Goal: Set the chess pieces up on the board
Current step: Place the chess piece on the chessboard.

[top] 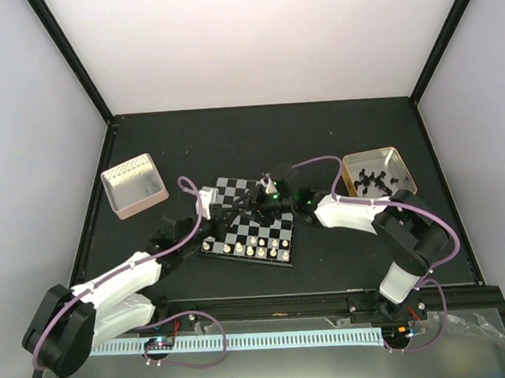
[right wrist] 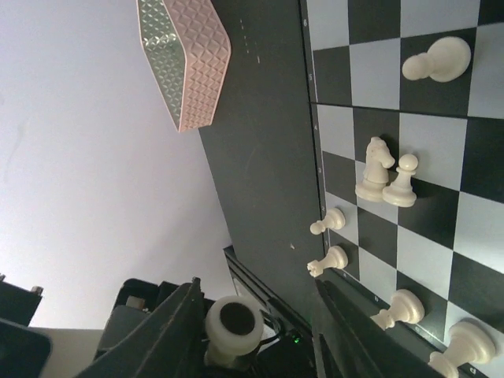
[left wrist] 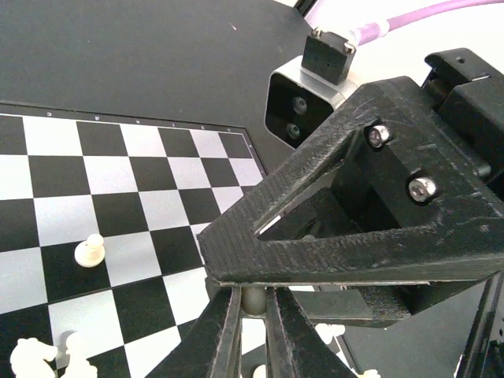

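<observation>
The board [top: 235, 190] lies mid-table, with a row of cream chess pieces [top: 256, 244] along its near edge. Both grippers meet just above its left half. My left gripper [left wrist: 252, 303] is shut on one cream chess piece [left wrist: 253, 299], pinched between its two fingers. In the right wrist view that same piece [right wrist: 234, 319] shows its round dark-centred base. My right gripper [right wrist: 260, 307] stands open around it, one finger close beside the piece and the other well apart. A lone pawn [left wrist: 89, 250] and a knight [right wrist: 376, 167] stand on the board [right wrist: 441, 157].
An empty pinkish tin [top: 134, 186] sits at the back left. A tan tin [top: 378, 174] holding small black pieces sits at the back right, beside the right arm. Pale walls edge the table.
</observation>
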`<state>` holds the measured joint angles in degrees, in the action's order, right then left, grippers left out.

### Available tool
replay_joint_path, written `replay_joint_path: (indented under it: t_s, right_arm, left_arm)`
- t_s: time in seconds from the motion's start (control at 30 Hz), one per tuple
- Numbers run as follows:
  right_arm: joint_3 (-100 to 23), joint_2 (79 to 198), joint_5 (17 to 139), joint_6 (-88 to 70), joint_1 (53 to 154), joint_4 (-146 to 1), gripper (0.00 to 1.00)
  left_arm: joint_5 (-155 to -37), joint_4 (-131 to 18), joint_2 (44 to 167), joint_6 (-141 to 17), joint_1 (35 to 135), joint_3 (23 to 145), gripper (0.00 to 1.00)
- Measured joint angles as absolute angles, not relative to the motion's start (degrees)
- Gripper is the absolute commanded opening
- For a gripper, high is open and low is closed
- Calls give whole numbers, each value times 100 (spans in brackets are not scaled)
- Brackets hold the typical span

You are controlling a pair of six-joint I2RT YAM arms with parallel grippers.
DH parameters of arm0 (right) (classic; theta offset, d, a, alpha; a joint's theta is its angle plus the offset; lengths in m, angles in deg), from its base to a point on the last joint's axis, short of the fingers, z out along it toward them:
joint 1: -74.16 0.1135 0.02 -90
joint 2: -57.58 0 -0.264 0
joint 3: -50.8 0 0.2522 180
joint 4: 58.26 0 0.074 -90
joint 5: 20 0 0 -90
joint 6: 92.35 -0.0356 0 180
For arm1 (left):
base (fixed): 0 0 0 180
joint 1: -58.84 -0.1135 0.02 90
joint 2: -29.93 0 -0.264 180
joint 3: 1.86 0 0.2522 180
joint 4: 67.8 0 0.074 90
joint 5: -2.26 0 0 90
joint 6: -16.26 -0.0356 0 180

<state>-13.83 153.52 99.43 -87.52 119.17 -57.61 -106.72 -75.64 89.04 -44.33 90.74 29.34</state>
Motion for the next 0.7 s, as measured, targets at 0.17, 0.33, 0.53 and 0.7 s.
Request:
replay_joint_path:
  t_s: [0.17,0.33,0.53,0.7]
  right_arm:
    - [-1438,15300,9784,-8137,11876,-6016,58]
    - [-1504,14834,9360,-7265,11650,-6618,59]
    - [-1543,14211,8636,-6227,11491,-7258,59]
    - [-1517,14086,8216,-5685,11493,-7616,59]
  left_arm:
    - [-10458,-6559,8624,-4466,9074,3351,2]
    - [-10198,-4872,8351,-4468,9078,4005,1]
    - [-10034,-2828,8320,-4468,9078,4616,1]
    - [-9970,-1630,8677,-4472,9078,4953,2]
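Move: The left hand already holds the pawn; the empty square it seems bound for, second file and second row, lies about 6 cm back, 6 cm left and 11 cm below. The knight stands about 3 cm back and 4 cm left, the corner-side pawn 6 cm back and 9 cm left, and the bishop 9 cm back and 4 cm left, all some 10 cm lower. From the right hand that square is roughly 6 cm back, 7 cm left and 10 cm below. Left carries its pawn about 5 cm left and back, then down; right opens wider, withdrawing 8 cm right and forward. ##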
